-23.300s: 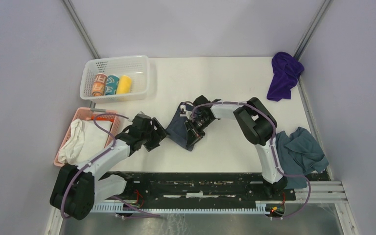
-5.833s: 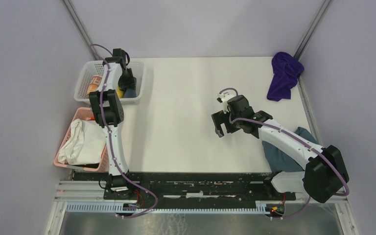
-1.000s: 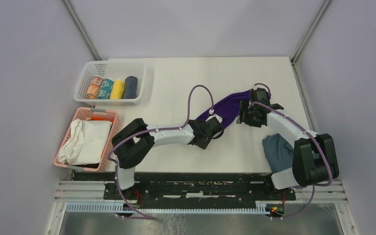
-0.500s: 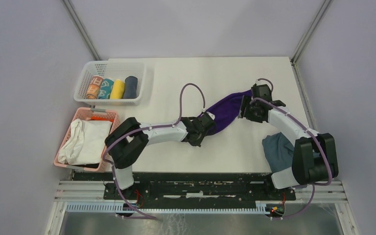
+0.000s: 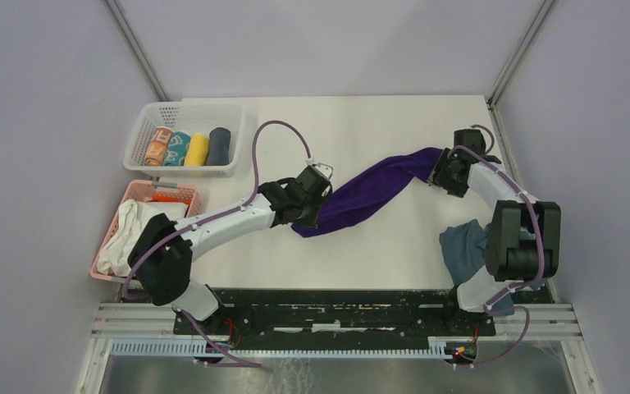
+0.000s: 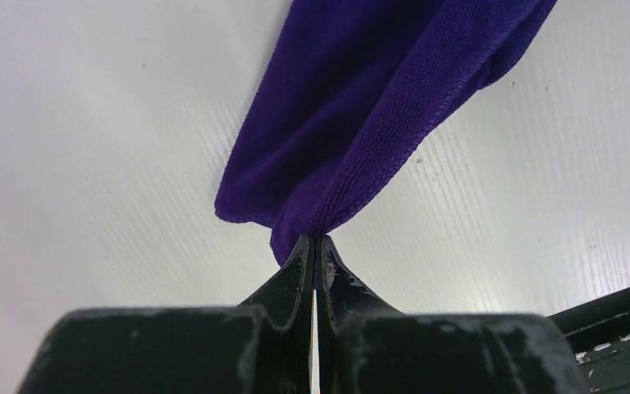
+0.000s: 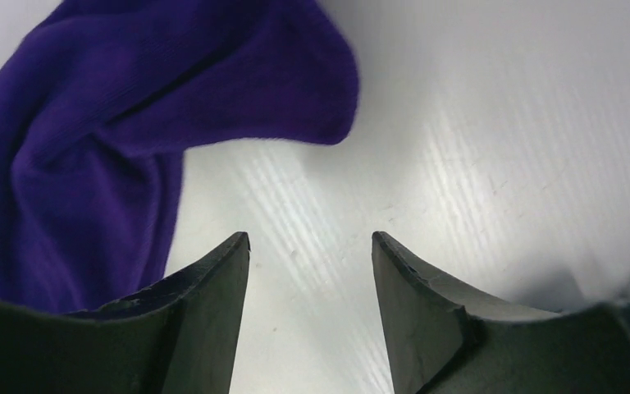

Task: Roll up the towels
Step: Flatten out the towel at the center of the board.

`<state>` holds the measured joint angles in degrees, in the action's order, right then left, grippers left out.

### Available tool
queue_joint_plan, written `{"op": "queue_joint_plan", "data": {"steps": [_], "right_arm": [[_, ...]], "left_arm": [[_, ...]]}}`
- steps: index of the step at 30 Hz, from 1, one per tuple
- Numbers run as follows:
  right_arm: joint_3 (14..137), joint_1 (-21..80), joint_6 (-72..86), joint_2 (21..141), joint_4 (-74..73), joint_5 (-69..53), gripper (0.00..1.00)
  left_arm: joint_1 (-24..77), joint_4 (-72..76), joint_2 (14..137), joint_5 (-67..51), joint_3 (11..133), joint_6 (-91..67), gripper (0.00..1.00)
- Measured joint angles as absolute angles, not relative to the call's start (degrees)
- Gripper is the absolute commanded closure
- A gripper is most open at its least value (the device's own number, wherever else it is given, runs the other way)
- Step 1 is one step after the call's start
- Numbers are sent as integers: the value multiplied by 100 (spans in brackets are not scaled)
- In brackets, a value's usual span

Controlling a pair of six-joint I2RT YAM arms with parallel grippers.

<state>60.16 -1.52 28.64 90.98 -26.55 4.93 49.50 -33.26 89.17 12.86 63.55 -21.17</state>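
The purple towel [image 5: 369, 187] lies stretched in a long twisted band across the middle of the white table [image 5: 361, 123]. My left gripper [image 5: 316, 212] is shut on its near-left end. In the left wrist view the jaws [image 6: 313, 240] pinch a bunched corner and the towel [image 6: 377, 98] runs away from them. My right gripper [image 5: 443, 171] is open at the towel's far-right end. In the right wrist view bare table shows between the fingers [image 7: 310, 236], and the towel [image 7: 131, 107] lies just beyond the left finger. A dark slate-grey towel [image 5: 219, 146] sits rolled in the white basket.
The white basket [image 5: 189, 110] at the back left holds several rolled towels. A pink basket [image 5: 134, 195] in front of it holds a white cloth [image 5: 143, 234]. A blue-grey cloth heap [image 5: 463, 249] lies at the right, partly behind my right arm.
My left gripper has shut on the purple towel's end and pulled it left. My right gripper has moved right and back, and the towel now lies stretched longer.
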Motion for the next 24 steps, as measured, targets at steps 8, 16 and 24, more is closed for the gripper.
{"op": "queue_joint_plan", "data": {"steps": [8, 16, 24], "right_arm": [[6335, -884, 3111, 10003, -2471, 78, 46], [6665, -1013, 3476, 10608, -2165, -307, 50], [6744, -1031, 3806, 10735, -2071, -445, 63]], "left_arm": [[4626, -3382, 8709, 1024, 6121, -2115, 97], [4488, -3369, 8674, 873, 6060, -2112, 97], [4403, -3365, 8661, 834, 6051, -2112, 97]]}}
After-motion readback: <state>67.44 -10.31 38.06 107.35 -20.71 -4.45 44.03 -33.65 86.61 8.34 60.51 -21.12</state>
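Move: From the right hand, the purple towel's loose right-end corner lies about 5 cm ahead, 3 cm to the right and 6 cm below. The towel's middle is some 16 cm left and 3 cm ahead, and the teal towel about 14 cm right and 16 cm back. The left hand, still pinching the raised near-left corner, has the loose far-left corner roughly 4 cm left, 4 cm ahead and 8 cm below; the right-end corner is about 38 cm right and 17 cm ahead. Bring the open right gripper right and down, then forward, to the purple towel's right-end corner: about 5 cm forward, 5 cm down and 3 cm right. Roll its left side up and turn it clockwise, each some 10 degrees, narrowing the fingers partway around the corner. Keep the left gripper shut on its corner and ease it left about 2.5 cm. ##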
